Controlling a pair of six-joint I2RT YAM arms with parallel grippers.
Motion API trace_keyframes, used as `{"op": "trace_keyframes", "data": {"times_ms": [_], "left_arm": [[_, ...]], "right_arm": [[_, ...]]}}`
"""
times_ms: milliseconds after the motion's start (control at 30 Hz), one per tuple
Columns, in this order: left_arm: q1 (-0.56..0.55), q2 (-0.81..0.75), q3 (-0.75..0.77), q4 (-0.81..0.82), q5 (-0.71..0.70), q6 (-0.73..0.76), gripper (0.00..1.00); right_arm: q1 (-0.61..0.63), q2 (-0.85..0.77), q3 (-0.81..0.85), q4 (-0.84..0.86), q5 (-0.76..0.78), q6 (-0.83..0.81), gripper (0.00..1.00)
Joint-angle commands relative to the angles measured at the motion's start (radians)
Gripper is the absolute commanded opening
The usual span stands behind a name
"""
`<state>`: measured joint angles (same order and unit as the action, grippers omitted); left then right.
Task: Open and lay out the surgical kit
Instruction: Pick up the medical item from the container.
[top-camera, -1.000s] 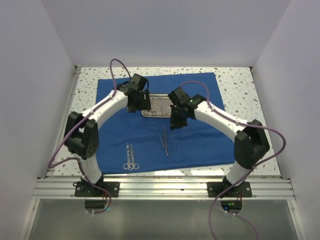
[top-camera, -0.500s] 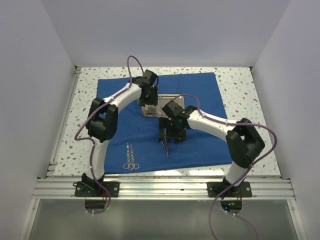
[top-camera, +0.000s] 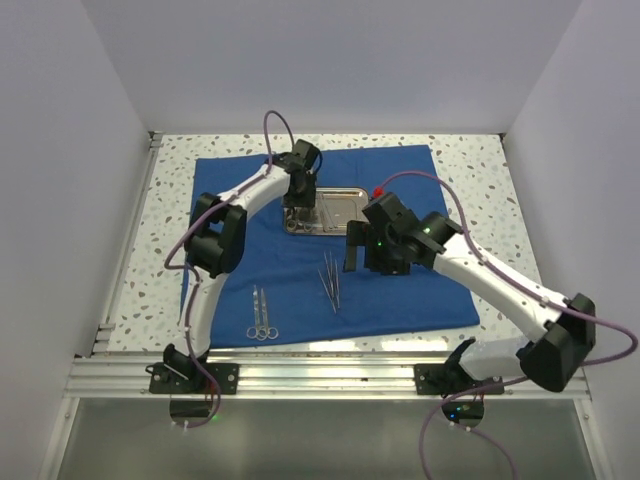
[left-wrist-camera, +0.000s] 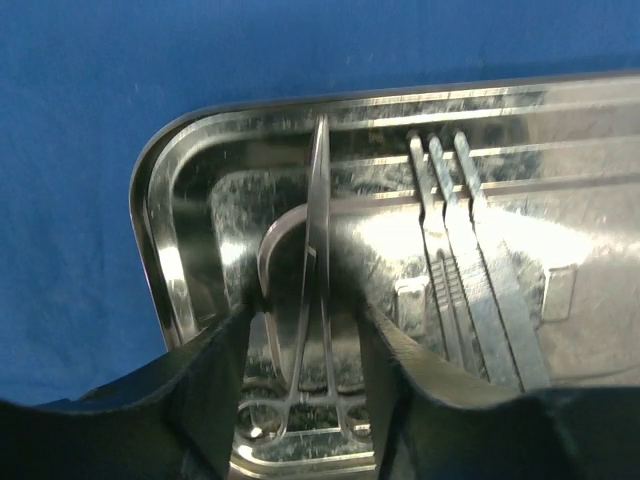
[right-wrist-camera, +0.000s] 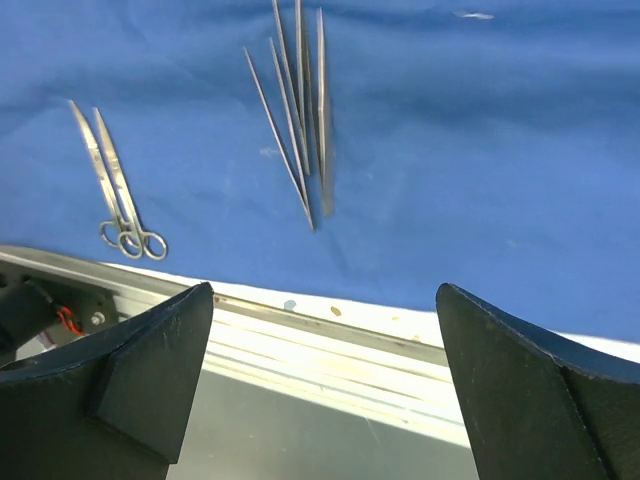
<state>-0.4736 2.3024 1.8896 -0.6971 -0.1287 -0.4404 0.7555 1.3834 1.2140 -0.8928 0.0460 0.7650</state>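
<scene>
The royal-blue cloth (top-camera: 400, 270) lies spread flat on the table. The steel tray (top-camera: 340, 208) sits on its far middle. My left gripper (top-camera: 299, 200) is low over the tray's left end. In the left wrist view it (left-wrist-camera: 305, 315) is open, with its fingers on either side of ring-handled forceps (left-wrist-camera: 318, 230) lying in the tray (left-wrist-camera: 165, 250). Flat steel handles (left-wrist-camera: 470, 280) lie beside them. Tweezers (top-camera: 330, 282) and scissors (top-camera: 261, 315) lie on the cloth's near part. My right gripper (top-camera: 352, 250) is wide open and empty just right of the tweezers (right-wrist-camera: 300, 130); the scissors (right-wrist-camera: 120, 190) show there too.
The speckled tabletop (top-camera: 480, 170) borders the cloth. An aluminium rail (top-camera: 330, 375) runs along the near edge and shows between my right fingers (right-wrist-camera: 320, 340). White walls close in the left, right and back sides.
My right gripper has come off the tweezers and moved right, the arm swinging outward. My left gripper has settled over the tray's left end.
</scene>
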Motion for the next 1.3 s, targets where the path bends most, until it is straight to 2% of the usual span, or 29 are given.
{"op": "trace_keyframes", "data": {"times_ms": [0,167,400,733,833,867,1033,1267], "left_arm": [[-0.007,0.063,0.090,-0.001,-0.048,0.043,0.50],[-0.019,0.149,0.144,-0.080,-0.147,0.051,0.35],[-0.020,0.239,0.170,-0.125,-0.150,0.046,0.29],[-0.005,0.353,0.292,-0.199,-0.140,0.042,0.25],[-0.003,0.347,0.255,-0.188,-0.126,0.043,0.14],[-0.003,0.332,0.240,-0.171,-0.120,0.042,0.01],[-0.003,0.258,0.166,-0.134,-0.089,0.051,0.00],[0.000,0.097,0.322,-0.191,-0.048,0.054,0.00]], "right_arm": [[-0.024,-0.101,-0.010,-0.115,0.072,-0.004,0.97],[-0.073,-0.173,-0.010,-0.169,0.071,0.000,0.97],[-0.162,-0.215,-0.001,-0.199,0.054,-0.032,0.97],[-0.173,-0.225,0.012,-0.213,0.043,-0.021,0.96],[-0.173,-0.228,0.018,-0.218,0.051,-0.016,0.96],[-0.174,-0.228,0.019,-0.221,0.054,-0.016,0.96],[-0.179,-0.230,0.019,-0.218,0.052,-0.016,0.96],[-0.179,-0.202,0.027,-0.178,0.051,-0.041,0.96]]}}
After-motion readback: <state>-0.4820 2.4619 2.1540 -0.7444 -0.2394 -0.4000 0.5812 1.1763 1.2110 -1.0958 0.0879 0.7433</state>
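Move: The scissors in the tray lie between the left hand's open fingers. Their middle is about 1 cm ahead, in line sideways and roughly 2 cm below, with the tips pointing forward. The three slim handles lie some 5 cm to their right and level with them, and the tray's middle is about 6 cm to the hand's right. From the right hand the scissors are roughly 26 cm ahead, 13 cm to the left and 15 cm below. The left fingers pinch the scissors by the blades near the tips: half open, they travel about 6 cm forward along them at nearly constant height, narrowing and tilting slightly forward, then shut. The hand then eases back a good centimetre and starts to rise. The right hand, still wide open, withdraws about 8 cm right and 3 cm up. ##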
